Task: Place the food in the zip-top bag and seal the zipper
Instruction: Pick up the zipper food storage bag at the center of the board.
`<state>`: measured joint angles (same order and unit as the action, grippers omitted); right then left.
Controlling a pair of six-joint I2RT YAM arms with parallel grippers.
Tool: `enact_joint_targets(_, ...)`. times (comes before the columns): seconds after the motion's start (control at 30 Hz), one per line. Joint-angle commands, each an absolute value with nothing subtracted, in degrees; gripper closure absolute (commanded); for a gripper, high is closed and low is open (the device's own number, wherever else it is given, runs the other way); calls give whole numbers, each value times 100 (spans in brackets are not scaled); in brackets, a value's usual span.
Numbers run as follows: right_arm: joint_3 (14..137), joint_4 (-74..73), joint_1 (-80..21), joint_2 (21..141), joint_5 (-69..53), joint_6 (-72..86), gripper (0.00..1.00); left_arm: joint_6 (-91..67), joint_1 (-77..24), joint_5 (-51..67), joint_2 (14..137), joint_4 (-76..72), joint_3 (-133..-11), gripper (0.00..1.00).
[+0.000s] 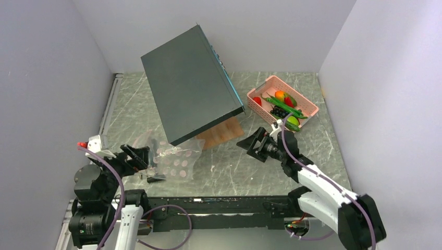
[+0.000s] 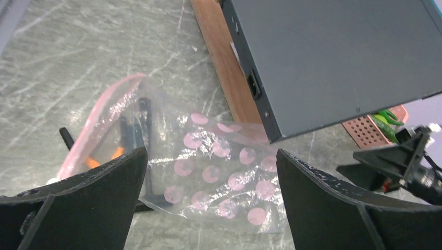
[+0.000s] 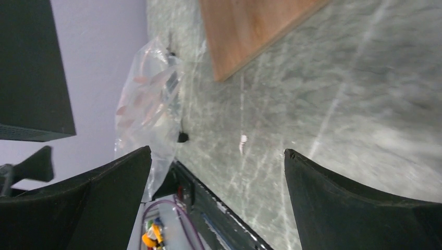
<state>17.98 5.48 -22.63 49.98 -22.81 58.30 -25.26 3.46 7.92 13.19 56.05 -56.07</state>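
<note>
The clear zip-top bag (image 1: 176, 159) with pale pink dots lies on the table at the near left, partly under the raised dark box. It also shows in the left wrist view (image 2: 219, 172) and the right wrist view (image 3: 151, 104). Its pink zipper strip (image 2: 99, 117) runs along the left edge. The food (image 1: 284, 107), green pods, red pieces, a mango, black grapes and a lime-green fruit, lies in the pink basket (image 1: 307, 112) at the back right. My left gripper (image 1: 142, 158) is open and empty beside the bag. My right gripper (image 1: 254, 144) is open and empty mid-table.
A dark flat box (image 1: 190, 83) is raised above a wooden board (image 1: 224, 133) at the centre. Small black and orange tools (image 2: 117, 151) lie under or in the bag. Grey walls close the table on three sides.
</note>
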Motion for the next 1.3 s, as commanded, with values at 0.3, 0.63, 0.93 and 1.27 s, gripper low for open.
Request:
enact_joint_targets(0.3,2660,3985,-3557,7768,-2303,6576,1,-2885,369,1191,954,6172,-5651,1)
enact_joint_targets(0.63,3312,6030,-4125,10175,-2159,7312,9,-3192,369,1550,812,6193,-5586,1)
enact_joint_targets(0.93,3516,6768,-4271,10886,-2140,7355,26,-3203,365,1540,865,6238,-5730,1)
enact_joint_targets(1.27,3670,7246,-4302,11224,-2312,7392,42,-3362,369,1827,962,5950,-5633,1)
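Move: The zip-top bag lies flat; its middle is about 34 cm left of the right gripper, level with it fore and aft, and 11 cm lower. The board's visible part is some 10 cm left and 10 cm ahead of that gripper. From the same gripper, the dark box's middle is about 22 cm left and 26 cm ahead; the basket is 14 cm right and 22 cm ahead. The left gripper has the bag's middle about 8 cm ahead, 1 cm right and 27 cm below. Sweep the right gripper left about 18 cm, past the board's near corner to the bag's right end, dipping some 5 cm midway and edging slightly forward. Roll its left side up and turn it counter-clockwise, some 15 degrees each, while narrowing the fingers to just over half open. Ease the left gripper back and right about 3 cm each, fingers still wide. ##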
